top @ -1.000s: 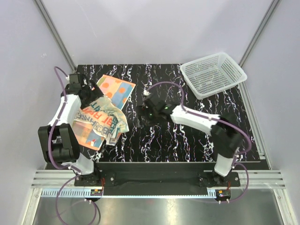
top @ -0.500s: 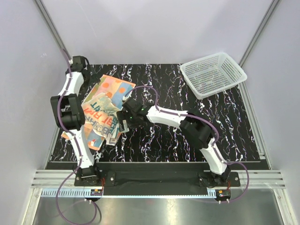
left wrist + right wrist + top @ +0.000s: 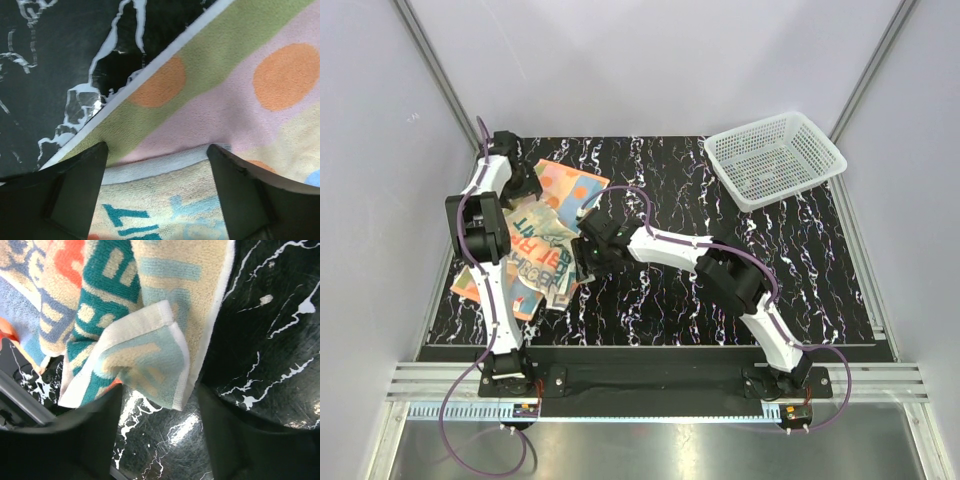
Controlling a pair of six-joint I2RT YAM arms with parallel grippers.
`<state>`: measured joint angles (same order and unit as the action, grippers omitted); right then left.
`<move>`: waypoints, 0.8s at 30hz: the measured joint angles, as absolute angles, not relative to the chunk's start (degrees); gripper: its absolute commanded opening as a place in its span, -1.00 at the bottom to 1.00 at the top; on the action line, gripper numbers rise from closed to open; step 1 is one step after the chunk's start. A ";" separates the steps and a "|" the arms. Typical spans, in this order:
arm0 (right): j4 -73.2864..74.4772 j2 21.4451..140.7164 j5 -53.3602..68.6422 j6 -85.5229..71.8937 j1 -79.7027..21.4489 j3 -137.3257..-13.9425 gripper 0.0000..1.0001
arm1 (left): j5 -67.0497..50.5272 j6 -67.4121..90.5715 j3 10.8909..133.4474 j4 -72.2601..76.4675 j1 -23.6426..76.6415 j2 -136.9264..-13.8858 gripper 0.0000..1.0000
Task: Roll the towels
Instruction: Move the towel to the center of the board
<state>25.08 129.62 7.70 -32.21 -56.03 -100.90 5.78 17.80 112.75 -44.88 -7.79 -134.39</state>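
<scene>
Two towels lie overlapping at the table's left. The cream towel (image 3: 535,250) with teal and orange lettering is crumpled on top of the orange patched towel (image 3: 570,188). My left gripper (image 3: 523,188) is open at their far left. In the left wrist view it (image 3: 156,150) straddles the cream towel's white hem (image 3: 150,167), with the patched towel (image 3: 240,95) beyond. My right gripper (image 3: 582,258) is open at the cream towel's right side. A folded corner of the cream towel (image 3: 150,357) hangs between its fingers (image 3: 75,440).
A white mesh basket (image 3: 728,172) stands at the back right corner of the black marbled table (image 3: 670,300). The right arm stretches leftward across the table's middle. The left arm stands along the table's left edge.
My left gripper has come in from the back left corner onto the towels. My right gripper has edged left, up to the cream towel's corner.
</scene>
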 measured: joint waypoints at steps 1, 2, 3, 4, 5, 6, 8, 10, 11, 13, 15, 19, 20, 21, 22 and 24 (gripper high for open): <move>24.95 129.62 7.99 -32.18 -56.03 -100.88 0.07 | 5.78 17.63 113.45 -45.21 -7.64 -134.89 0.48; 24.69 129.62 8.27 -32.16 -56.03 -100.84 0.01 | 5.76 17.58 114.06 -45.43 -7.57 -135.15 0.44; 24.36 129.62 8.51 -32.29 -56.03 -100.77 -0.05 | 5.74 17.43 114.69 -45.60 -7.46 -135.57 0.38; 23.97 129.62 8.67 -32.34 -56.03 -100.55 -0.19 | 5.65 17.32 115.46 -45.95 -7.40 -136.03 0.23; 23.73 129.62 8.73 -32.38 -56.03 -100.38 -0.25 | 5.61 17.34 116.07 -46.22 -7.35 -136.38 0.10; 23.51 129.62 8.82 -32.38 -56.03 -100.09 -0.33 | 5.48 17.28 117.01 -46.59 -7.33 -136.94 -0.09; 23.24 129.62 9.10 -32.12 -56.03 -99.48 -0.73 | 5.13 17.37 118.89 -47.03 -7.35 -138.08 -0.99; 22.74 129.62 9.32 -32.03 -56.03 -98.59 -0.92 | 4.73 16.93 120.49 -47.09 -7.35 -138.98 -1.00; 22.20 129.62 9.41 -32.01 -56.03 -97.82 -1.00 | 4.75 16.88 120.92 -47.13 -7.35 -139.26 -1.00; 20.78 129.27 9.96 -32.21 -55.94 -96.44 -1.00 | 4.69 16.91 121.03 -47.16 -7.38 -139.28 -1.00; 19.46 128.14 9.96 -32.18 -55.92 -94.32 -1.00 | 4.75 16.93 121.03 -47.16 -7.42 -139.28 -1.00; 18.72 123.81 8.80 -32.14 -55.64 -87.92 -1.00 | 4.75 17.39 120.55 -46.92 -8.05 -138.96 -1.00; 18.24 122.08 8.25 -32.16 -55.40 -85.30 -1.00 | 4.82 17.54 120.22 -46.89 -8.49 -138.69 -1.00; 18.28 119.94 7.64 -32.14 -54.96 -82.37 -1.00 | 4.84 17.76 119.59 -46.94 -9.08 -138.28 -1.00; 18.33 117.64 6.63 -32.12 -54.30 -79.29 -1.00 | 4.84 18.04 118.74 -47.33 -10.02 -137.67 -1.00; 18.48 113.36 3.84 -32.12 -52.38 -73.78 -1.00 | 4.62 18.74 117.32 -49.30 -12.38 -136.49 -1.00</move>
<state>18.48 113.36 3.84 -32.12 -52.38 -73.78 4.62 18.74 117.32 -49.30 -12.38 -136.49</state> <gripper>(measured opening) 0.014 0.028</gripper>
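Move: The lettered towel's far hem lies between the left hand's open fingers, about 1 cm ahead and 1 cm below them. The spotted towel's uncovered part centres level with this hand, some 15 cm to its right. The lettered towel's folded near-right corner is practically under the right hand, about 2 cm down. From the right hand, the towel's middle is roughly 9 cm left and 5 cm ahead, while the board's centre is some 16 cm right and 8 cm ahead. The lettered towel's near-right corner is pinched as the right hand sinks a little and shuts its half-closed fingers, then drags it about 10 cm to the right. The far hem, with the spotted cloth under it, is pinched by the left hand, which slides 2 cm forward while closing, then pulls some 4 cm left and 3 cm back. ##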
